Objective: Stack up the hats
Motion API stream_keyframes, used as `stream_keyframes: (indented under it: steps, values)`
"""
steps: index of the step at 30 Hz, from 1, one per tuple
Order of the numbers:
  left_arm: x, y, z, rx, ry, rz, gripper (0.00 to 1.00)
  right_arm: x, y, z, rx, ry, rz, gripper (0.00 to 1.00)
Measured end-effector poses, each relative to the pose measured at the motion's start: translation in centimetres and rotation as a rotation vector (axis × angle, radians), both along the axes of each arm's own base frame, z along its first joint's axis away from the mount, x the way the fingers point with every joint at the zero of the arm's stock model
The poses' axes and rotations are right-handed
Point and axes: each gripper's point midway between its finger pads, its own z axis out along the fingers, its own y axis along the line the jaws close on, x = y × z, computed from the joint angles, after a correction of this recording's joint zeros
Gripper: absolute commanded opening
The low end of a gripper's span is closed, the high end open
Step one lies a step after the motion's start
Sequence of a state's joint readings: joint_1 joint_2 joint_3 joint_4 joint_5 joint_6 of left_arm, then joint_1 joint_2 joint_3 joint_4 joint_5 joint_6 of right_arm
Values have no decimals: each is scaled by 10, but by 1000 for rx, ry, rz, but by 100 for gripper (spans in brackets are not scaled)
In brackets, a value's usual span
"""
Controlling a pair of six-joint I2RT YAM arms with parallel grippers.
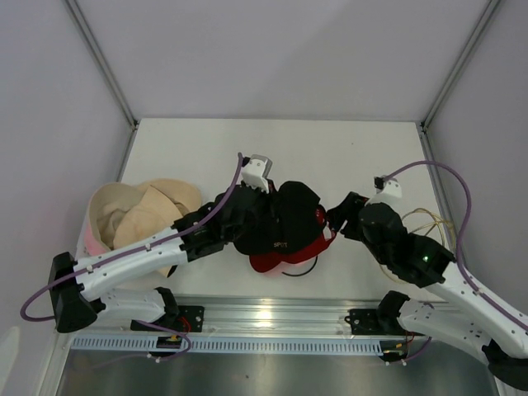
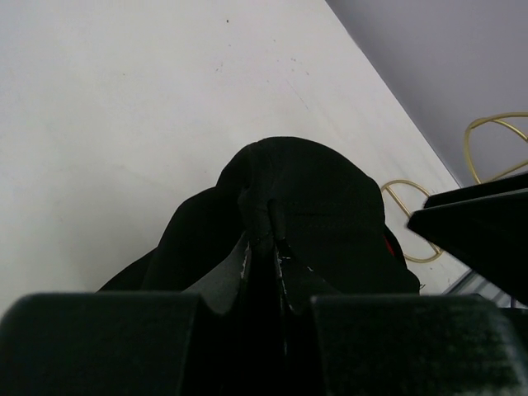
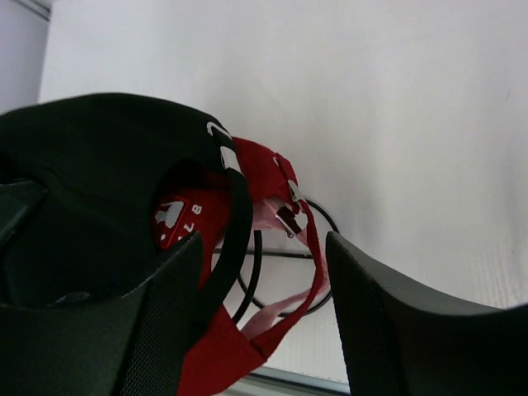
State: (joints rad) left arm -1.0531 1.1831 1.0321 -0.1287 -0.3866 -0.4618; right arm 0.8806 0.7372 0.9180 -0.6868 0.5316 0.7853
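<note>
A wide beige hat [image 1: 140, 213] lies crumpled at the table's left, and a pink hat's [image 1: 86, 239] edge shows under it. At the centre sits a black cap [image 1: 290, 213] with white lettering, stacked over a red cap. My left gripper [image 1: 252, 219] reaches in from the left and is shut on a fold of the black cap's crown [image 2: 305, 198]. My right gripper [image 1: 334, 221] stands open at the caps' right edge. In the right wrist view the red strap [image 3: 307, 239] with its buckle hangs between the right gripper's [image 3: 260, 247] fingers, untouched.
A thin black wire hoop [image 3: 264, 272] lies under the caps near the front edge [image 1: 307, 268]. Tan wire hoops [image 1: 429, 219] lie at the right, behind my right arm. The metal rail [image 1: 272, 318] runs along the near edge.
</note>
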Motion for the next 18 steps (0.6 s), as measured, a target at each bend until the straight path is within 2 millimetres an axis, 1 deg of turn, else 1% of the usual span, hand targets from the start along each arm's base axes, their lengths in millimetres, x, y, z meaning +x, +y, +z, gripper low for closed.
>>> stream_keyframes:
  steps: [2,5,8,9,11,12,15,17,18]
  values:
    - [-1,-2,0,-4,-3,-9,14,3,7,-11,-24,27,12,63]
    - [-3,-4,1,-1,-10,-19,13,3,10,-21,-45,49,22,63]
    - [-4,-4,1,4,-15,-24,13,3,10,-19,-39,38,26,56]
    - [-4,-4,1,4,-15,-24,14,3,10,-19,-38,36,26,51]
    - [-4,-5,0,3,-17,-25,14,4,9,-18,-39,30,28,48]
    - [-4,-5,0,4,-18,-24,14,4,10,-19,-38,31,29,44]
    - [-4,-5,1,5,-23,-26,14,4,12,-23,-40,41,38,43]
    - [-3,-5,1,4,-26,-25,14,3,13,-26,-44,47,45,47]
    - [-3,-4,2,5,-28,-23,14,4,14,-28,-46,52,47,51]
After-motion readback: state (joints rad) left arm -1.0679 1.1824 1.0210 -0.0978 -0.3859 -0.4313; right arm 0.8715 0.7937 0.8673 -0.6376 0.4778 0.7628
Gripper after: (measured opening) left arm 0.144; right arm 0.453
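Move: The black hat's back strap lies about 3 cm left of the right gripper and 3 cm below; the hat's middle is some 10 cm left and 1 cm back. The red hat under it sits about 10 cm left of that gripper, 4 cm back and 8 cm below. For the left gripper, which already pinches the black hat, the hat's middle is roughly 4 cm right, 5 cm back and slightly below; the strap is 11 cm right, 4 cm back. Sink the right gripper about 3 cm, easing some 1.5 cm left, so that its fingers come down about the black hat's back strap, and narrow them from about two thirds open to under half open without shutting. Keep the left gripper practically where it is, still pinching the black cloth. ##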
